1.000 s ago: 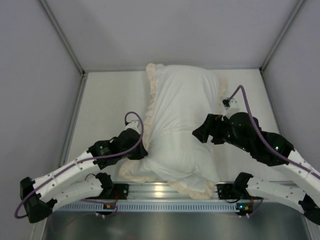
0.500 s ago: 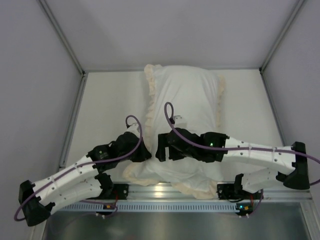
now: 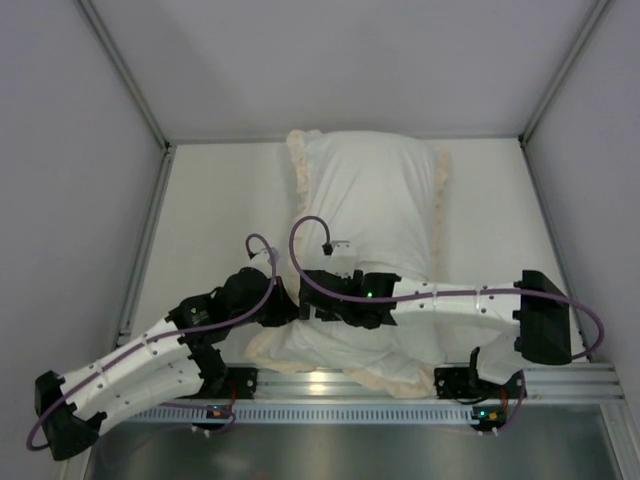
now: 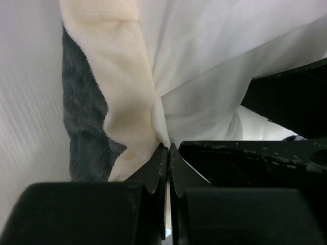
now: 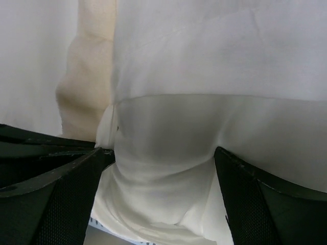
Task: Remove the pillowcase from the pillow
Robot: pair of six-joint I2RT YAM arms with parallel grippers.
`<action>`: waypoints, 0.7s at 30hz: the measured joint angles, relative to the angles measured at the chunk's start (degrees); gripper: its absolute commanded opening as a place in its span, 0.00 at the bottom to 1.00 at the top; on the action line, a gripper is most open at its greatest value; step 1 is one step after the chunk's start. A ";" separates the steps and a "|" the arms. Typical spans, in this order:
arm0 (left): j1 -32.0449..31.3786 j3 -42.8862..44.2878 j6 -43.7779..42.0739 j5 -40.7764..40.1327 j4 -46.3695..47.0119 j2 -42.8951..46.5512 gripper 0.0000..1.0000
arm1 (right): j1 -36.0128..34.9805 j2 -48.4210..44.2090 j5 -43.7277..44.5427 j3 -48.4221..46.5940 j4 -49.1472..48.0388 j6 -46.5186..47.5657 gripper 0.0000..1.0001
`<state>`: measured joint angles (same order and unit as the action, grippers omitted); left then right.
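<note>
The pillowcase (image 3: 370,200) lies lengthwise on the table, white face up, with a cream frill (image 3: 297,190) along its sides. It bulges with the pillow, which is hidden inside it. My left gripper (image 3: 287,307) is shut on a pinch of white pillowcase fabric (image 4: 168,147) at the near left edge, beside the cream frill (image 4: 125,76) and the grey plush (image 4: 84,117). My right arm reaches across the near part of the case. Its gripper (image 3: 309,300) is open close to the left one. The wide fingers (image 5: 76,178) straddle a white fabric bulge (image 5: 163,153) and start to close on it.
A metal rail (image 3: 330,382) runs along the near table edge under the case's near frill. Grey walls enclose the white table (image 3: 210,200) on the left, back and right. The right arm's dark elbow block (image 3: 543,315) stands at the near right.
The right arm has swung from the pillow's right side across to the left, so its gripper now sits beside the left one, jaws wider. The left gripper keeps its grip, hardly moved.
</note>
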<state>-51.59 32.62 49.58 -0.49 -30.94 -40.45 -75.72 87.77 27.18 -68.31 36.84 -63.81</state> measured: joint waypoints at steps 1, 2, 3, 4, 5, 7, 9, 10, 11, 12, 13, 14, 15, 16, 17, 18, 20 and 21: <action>0.07 -0.17 0.00 -0.17 -0.35 0.13 0.00 | -0.04 0.50 0.26 0.00 -0.22 -0.28 0.78; 0.11 -0.22 0.00 -0.26 -0.57 0.17 0.00 | -0.04 1.11 0.70 0.02 -0.44 -0.55 0.74; 0.13 -0.24 0.04 0.09 -0.46 0.20 0.00 | -0.07 1.75 1.38 0.11 -0.83 -1.05 0.68; 0.09 -0.24 0.04 0.52 -0.11 0.20 0.00 | -0.07 2.38 2.03 0.42 -1.44 -1.60 0.49; 0.07 -0.26 0.09 0.81 0.26 0.20 0.00 | -0.07 2.84 2.62 0.81 -1.88 -1.81 0.38; 0.07 -0.26 0.13 1.31 1.20 0.22 0.00 | -0.17 3.26 3.56 2.12 -2.86 -3.23 0.27; 0.07 -0.26 0.24 1.70 1.64 0.22 0.00 | -0.24 3.19 4.87 3.61 -4.11 -4.87 0.29; 0.07 -0.26 0.26 1.88 1.81 0.22 0.00 | -0.28 3.15 5.44 4.20 -4.72 -5.46 0.28; 0.07 -0.26 0.26 2.01 1.97 0.22 0.00 | -0.31 3.13 5.99 4.52 -5.09 -5.86 0.26; 0.07 -0.26 0.26 2.03 2.10 0.24 0.00 | -0.31 3.04 6.25 4.81 -5.46 -6.12 0.22; 0.07 -0.28 0.28 2.10 2.25 0.24 0.00 | -0.31 2.99 6.47 5.01 -5.68 -6.36 0.01; 0.07 -0.31 0.31 2.14 2.36 0.24 0.00 | -0.31 2.99 6.67 5.16 -5.97 -6.56 0.00; 0.07 -0.42 0.35 2.16 2.56 0.24 0.00 | -0.31 2.99 6.91 5.33 -6.25 -6.97 0.00; 0.07 -0.61 0.52 2.16 2.75 0.24 0.00 | -0.31 2.99 7.13 5.42 -6.43 -7.19 0.00; 0.07 -0.85 0.74 2.16 2.93 0.24 0.00 | -0.31 2.99 7.26 5.49 -6.56 -7.17 0.00; 0.07 -1.11 0.96 2.14 3.02 0.22 0.00 | -0.37 2.91 7.37 5.68 -6.97 -6.80 0.00; 0.07 -1.57 1.36 2.19 3.19 0.20 0.00 | -0.44 2.47 7.56 5.97 -7.45 -6.01 0.00; 0.07 -1.73 1.46 2.23 3.32 0.20 0.00 | -0.52 2.01 7.65 6.08 -7.52 -5.25 0.00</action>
<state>-51.53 30.89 51.05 1.74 -27.62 -40.25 -76.25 89.78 34.83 -62.24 29.32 -69.06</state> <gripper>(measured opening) 0.010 0.025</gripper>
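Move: The fold of white cloth the right hand is about to pinch lies some 2 cm ahead of it, straight in line and about 3 cm down. The opening's hem crosses roughly 6 cm ahead and 3 cm lower than this hand. The cream trim runs about 7 cm to its left and 3 cm ahead, some 3 cm down. From the left hand, shut on the case's edge, that fold is about 5 cm right, 2 cm ahead and 3 cm down. Down about 3 cm and forward nearly 2, the right hand sinks into the white cloth just short of the opening's hem, turning slightly clockwise. On the way its wide-open fingers close until they are shut, pinching a fold right beside the left gripper. The left hand stays practically in place, its closed fingers keeping hold of the case's edge. ##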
